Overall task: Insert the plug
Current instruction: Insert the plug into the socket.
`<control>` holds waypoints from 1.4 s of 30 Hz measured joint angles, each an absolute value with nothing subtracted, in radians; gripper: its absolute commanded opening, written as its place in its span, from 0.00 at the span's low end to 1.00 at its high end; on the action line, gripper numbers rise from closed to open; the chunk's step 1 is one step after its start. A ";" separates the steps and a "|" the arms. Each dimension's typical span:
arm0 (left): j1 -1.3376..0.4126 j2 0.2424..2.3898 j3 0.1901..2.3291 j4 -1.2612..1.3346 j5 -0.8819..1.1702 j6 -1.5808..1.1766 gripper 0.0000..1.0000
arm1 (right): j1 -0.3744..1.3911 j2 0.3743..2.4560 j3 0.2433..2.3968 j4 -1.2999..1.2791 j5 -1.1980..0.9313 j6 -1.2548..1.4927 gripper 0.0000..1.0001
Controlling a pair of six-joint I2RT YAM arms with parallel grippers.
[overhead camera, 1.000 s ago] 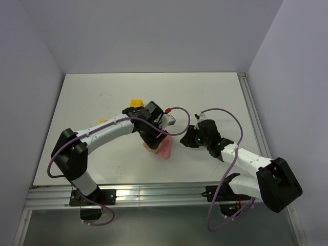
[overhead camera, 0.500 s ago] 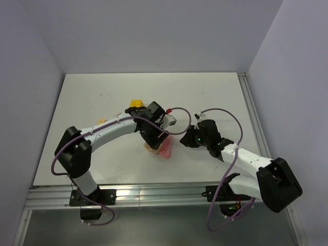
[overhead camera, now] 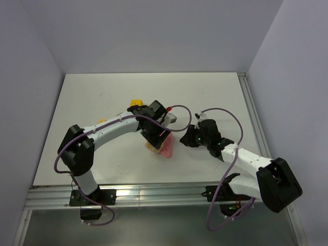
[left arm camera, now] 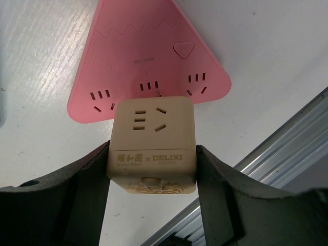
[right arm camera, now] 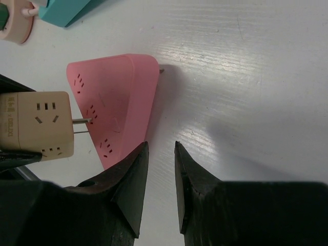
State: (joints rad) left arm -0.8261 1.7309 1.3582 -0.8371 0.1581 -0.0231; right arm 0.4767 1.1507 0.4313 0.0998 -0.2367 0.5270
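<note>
My left gripper (left arm camera: 152,154) (overhead camera: 156,138) is shut on a beige cube adapter (left arm camera: 152,138) (right arm camera: 38,123), one finger on each side. The cube hangs over a pink triangular power strip (left arm camera: 148,56) (right arm camera: 115,102) (overhead camera: 166,148) lying on the table. Its metal prongs (right arm camera: 82,123) reach to the strip's face. The plug (right arm camera: 64,10), a mint-green block, shows only in part at the top left edge of the right wrist view, with its prongs hidden. My right gripper (right arm camera: 160,146) (overhead camera: 186,138) is low beside the strip's right edge, its jaws a little apart and empty.
A yellow block (overhead camera: 136,104) and a small orange-yellow piece (overhead camera: 102,121) lie behind the left arm. A round beige thing (right arm camera: 15,23) with a white cord sits next to the plug. An aluminium rail (overhead camera: 154,192) (left arm camera: 287,138) runs along the near table edge.
The left arm has swung slightly to the right with the cube still gripped. The right arm has not moved.
</note>
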 measured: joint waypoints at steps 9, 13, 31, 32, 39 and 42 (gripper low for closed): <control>-0.826 1.753 1.390 -0.855 0.148 -0.046 0.00 | 0.473 1.215 0.526 0.053 -0.257 0.549 0.36; -0.826 1.753 1.409 -0.873 0.133 -0.043 0.00 | 0.469 1.232 0.643 0.020 -0.256 0.549 0.37; -0.826 1.751 1.431 -0.886 0.099 0.027 0.00 | 0.445 1.629 0.770 0.165 -0.359 0.630 0.61; -0.826 1.751 1.431 -0.886 0.098 0.029 0.00 | 0.445 1.629 0.768 0.176 -0.367 0.633 0.61; -0.834 1.751 1.431 -0.881 0.098 0.033 0.00 | 0.445 1.647 0.765 0.234 -0.413 0.654 0.61; -0.846 1.752 1.431 -0.879 0.098 0.033 0.00 | 0.445 1.652 0.764 0.243 -0.418 0.657 0.61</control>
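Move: The pink strip's middle lies about 2 cm ahead, 8 cm left and 2 cm below the empty right hand. The left hand still holds the beige plug, about 13 cm to the right hand's left and level with it fore and aft. From the left hand, the strip's middle is about 3 cm ahead, 6 cm right and 3 cm lower. The teal strip lies some 12 cm ahead and 5 cm left of that hand, with the yellow block roughly 20 cm ahead and 9 cm left. The right hand arcs up about 8 cm while reaching forward, then drops back to about its starting height beyond the pink strip's near part, ending some 7 cm forward and 6 cm left, with its fingers opened clearly wider, tipped down roughly 10 degrees and set either side of the strip's far end without closing. Meanwhile the left hand keeps its grip on the beige plug, prongs facing the strip's middle socket, lifts about 1 cm and eases forward a little over 1 cm before drifting slightly back. ##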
